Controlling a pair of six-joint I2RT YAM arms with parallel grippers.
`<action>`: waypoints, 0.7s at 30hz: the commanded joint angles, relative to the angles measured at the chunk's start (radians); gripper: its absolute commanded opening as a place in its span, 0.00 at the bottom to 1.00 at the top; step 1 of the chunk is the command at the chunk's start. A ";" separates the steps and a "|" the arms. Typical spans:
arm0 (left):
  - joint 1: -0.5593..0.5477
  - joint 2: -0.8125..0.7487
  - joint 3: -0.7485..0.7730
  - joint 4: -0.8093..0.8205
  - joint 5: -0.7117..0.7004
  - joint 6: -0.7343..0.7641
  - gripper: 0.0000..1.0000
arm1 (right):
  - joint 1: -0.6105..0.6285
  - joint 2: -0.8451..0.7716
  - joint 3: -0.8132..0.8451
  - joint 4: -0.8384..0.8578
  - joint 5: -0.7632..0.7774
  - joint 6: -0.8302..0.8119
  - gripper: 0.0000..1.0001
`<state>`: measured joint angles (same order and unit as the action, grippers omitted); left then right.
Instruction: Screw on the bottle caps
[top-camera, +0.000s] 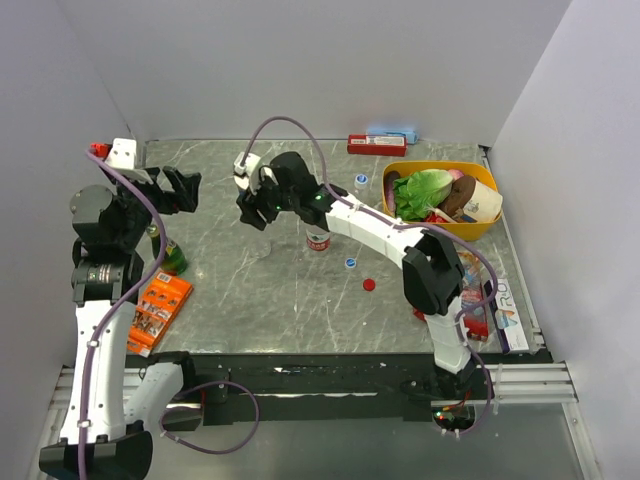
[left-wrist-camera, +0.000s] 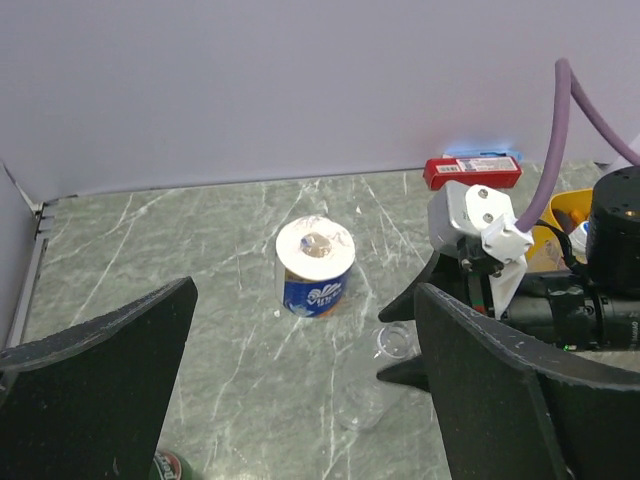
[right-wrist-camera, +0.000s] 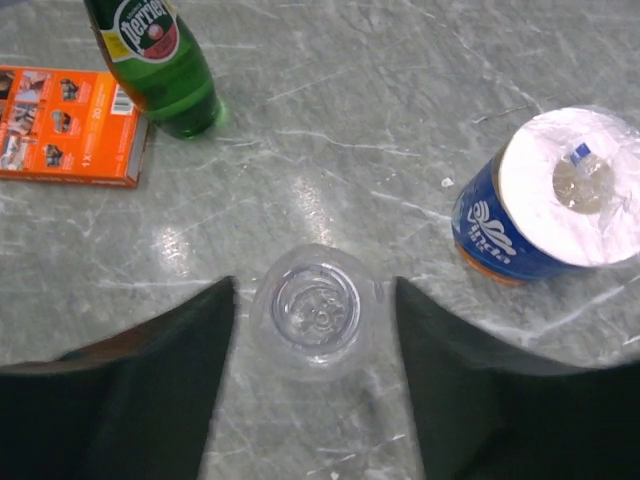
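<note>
A small clear bottle (right-wrist-camera: 315, 315) stands upright with its mouth uncapped, directly under my right gripper (right-wrist-camera: 315, 290). The jaws sit on either side of its neck with narrow gaps, open and not gripping. The left wrist view shows the same bottle (left-wrist-camera: 372, 385) with the right gripper's dark fingers (left-wrist-camera: 400, 368) beside its mouth. My left gripper (left-wrist-camera: 305, 290) hangs wide open and holds nothing. A bottle with a red label band (top-camera: 318, 240) stands mid-table. Two blue caps (top-camera: 361, 180) (top-camera: 350, 263) and a red cap (top-camera: 369, 284) lie loose on the table.
A wrapped toilet roll (right-wrist-camera: 555, 210) stands just beyond the clear bottle. A green glass bottle (right-wrist-camera: 160, 60) and an orange box (right-wrist-camera: 65, 125) sit on the left side. A yellow bowl of food items (top-camera: 440, 168) is at the back right, and a red box (top-camera: 376, 145) lies by the back wall.
</note>
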<state>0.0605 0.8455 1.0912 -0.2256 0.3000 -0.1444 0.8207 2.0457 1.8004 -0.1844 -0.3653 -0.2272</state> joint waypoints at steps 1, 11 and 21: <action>0.016 -0.023 -0.004 -0.014 0.034 -0.004 0.96 | 0.005 0.011 0.054 0.079 -0.030 -0.001 0.57; 0.016 -0.025 0.002 -0.070 0.258 0.133 0.96 | 0.005 -0.140 0.034 -0.010 -0.138 -0.041 0.15; 0.016 0.051 0.055 -0.334 0.763 0.436 0.96 | -0.052 -0.481 -0.079 -0.171 -0.340 0.037 0.08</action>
<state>0.0738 0.9165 1.1900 -0.4835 0.7929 0.1684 0.7986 1.7073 1.7283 -0.3355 -0.5896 -0.2359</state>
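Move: The clear bottle stands between the right hand's open fingers, level ahead and about 1 cm to the left, its middle roughly 5 cm below them. The paper roll is some 13 cm ahead of that hand and 1 cm to its left. The labelled bottle is about 14 cm to the right, level ahead. From the left hand the clear bottle lies about 6 cm ahead, 12 cm right and well below, around 23 cm. Right fingers pinch the clear bottle, lifting it about 12 cm and back; left hand swings right, turning clockwise. ##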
